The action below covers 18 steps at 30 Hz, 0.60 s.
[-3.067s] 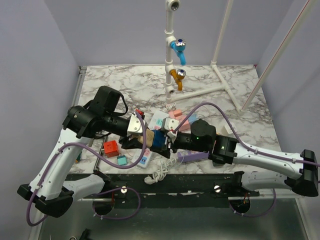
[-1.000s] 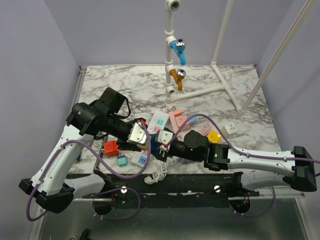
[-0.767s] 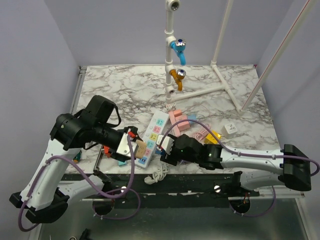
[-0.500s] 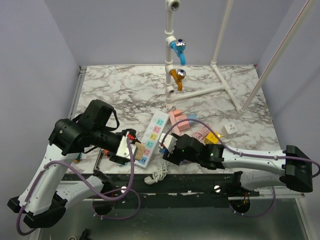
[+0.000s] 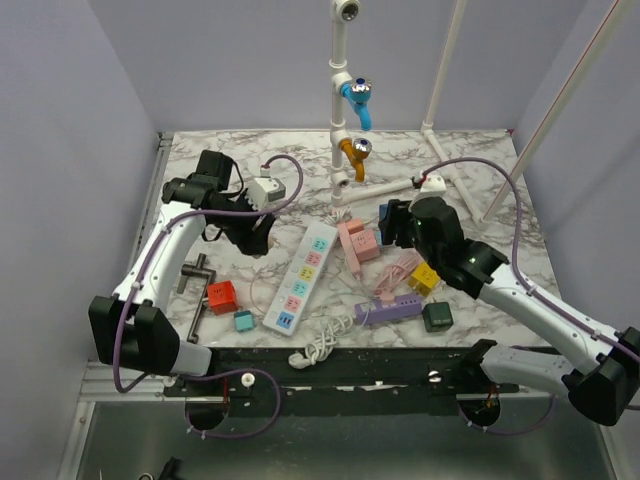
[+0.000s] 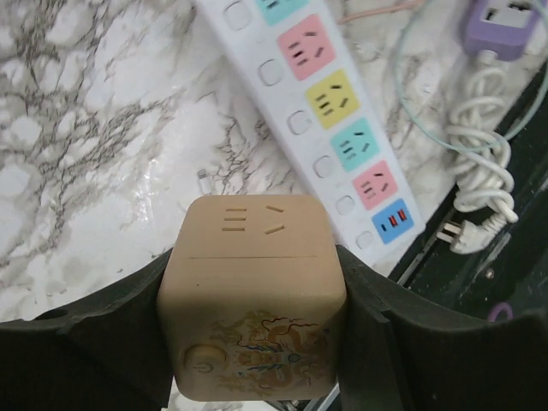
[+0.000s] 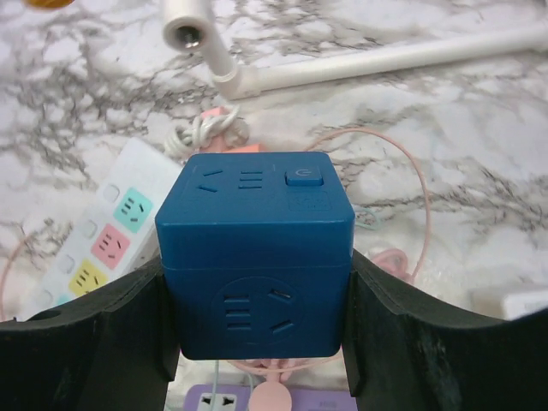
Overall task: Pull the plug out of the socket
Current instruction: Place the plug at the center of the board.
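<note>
A tan socket cube (image 6: 253, 282) with a dragon print sits between the fingers of my left gripper (image 6: 253, 295), which is shut on its sides. My right gripper (image 7: 257, 282) is shut on a blue socket cube (image 7: 257, 257), whose slotted faces are bare. The two cubes are apart. In the top view my left gripper (image 5: 258, 235) hovers left of the white power strip (image 5: 300, 275), its cube hidden under the wrist. My right gripper (image 5: 395, 222) holds the blue cube (image 5: 388, 218) to the strip's right. Any plug is hidden.
Pink socket cubes (image 5: 357, 240), a purple strip (image 5: 385, 312), a yellow cube (image 5: 425, 277), a dark green cube (image 5: 437, 316), a red cube (image 5: 221, 296) and a teal cube (image 5: 243, 321) lie about. A white pipe stand (image 5: 345, 100) with taps rises at the back. A coiled white cord (image 5: 318, 345) lies at the front edge.
Both arms have left the front middle of the table. The left has swung to the back left, the right to the right, each keeping its cube, and the cubes now hang far apart.
</note>
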Available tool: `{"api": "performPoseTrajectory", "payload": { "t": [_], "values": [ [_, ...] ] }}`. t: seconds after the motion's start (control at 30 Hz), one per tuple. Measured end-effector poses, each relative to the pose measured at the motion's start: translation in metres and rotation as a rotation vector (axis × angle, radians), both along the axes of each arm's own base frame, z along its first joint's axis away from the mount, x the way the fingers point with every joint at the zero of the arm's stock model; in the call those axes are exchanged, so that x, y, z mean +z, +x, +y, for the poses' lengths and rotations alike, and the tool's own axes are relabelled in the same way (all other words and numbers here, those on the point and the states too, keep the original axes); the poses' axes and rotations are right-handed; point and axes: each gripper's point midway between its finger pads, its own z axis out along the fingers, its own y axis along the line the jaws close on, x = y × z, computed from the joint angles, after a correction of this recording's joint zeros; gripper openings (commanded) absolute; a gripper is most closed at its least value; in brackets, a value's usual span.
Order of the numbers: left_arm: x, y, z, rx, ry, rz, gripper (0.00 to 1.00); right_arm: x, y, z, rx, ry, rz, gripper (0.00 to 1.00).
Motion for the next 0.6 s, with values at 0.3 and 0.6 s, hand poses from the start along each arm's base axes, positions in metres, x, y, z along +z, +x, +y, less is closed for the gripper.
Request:
{"api": "performPoseTrajectory", "payload": {
  "t": [0.3,0.6],
  "values": [
    [-0.059,0.021,0.027,0.24,0.07,0.114,0.0,-0.008,-0.001,-0.076,-0.405,0.211,0.157,0.01],
    [-0.094,0.046,0.045,0.399,0.164,0.109,0.08,-0.064,-0.01,-0.157,-0.762,0.283,0.381,0.01]
  ]
}}
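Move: The left hand holds the tan cube; its open patch is about 5 cm ahead, 7 left and 19 below, with the red cube 12 cm left, 2 back and the white strip 10 right, 3 ahead. The right hand holds the blue cube; its open table lies some 22 cm right, level, 19 below, with the yellow cube 13 right, level and the white charger 23 right, 5 ahead. Right carries blue cube 16 cm right and down towards open table; left lowers tan cube 9 cm, forward-left. ##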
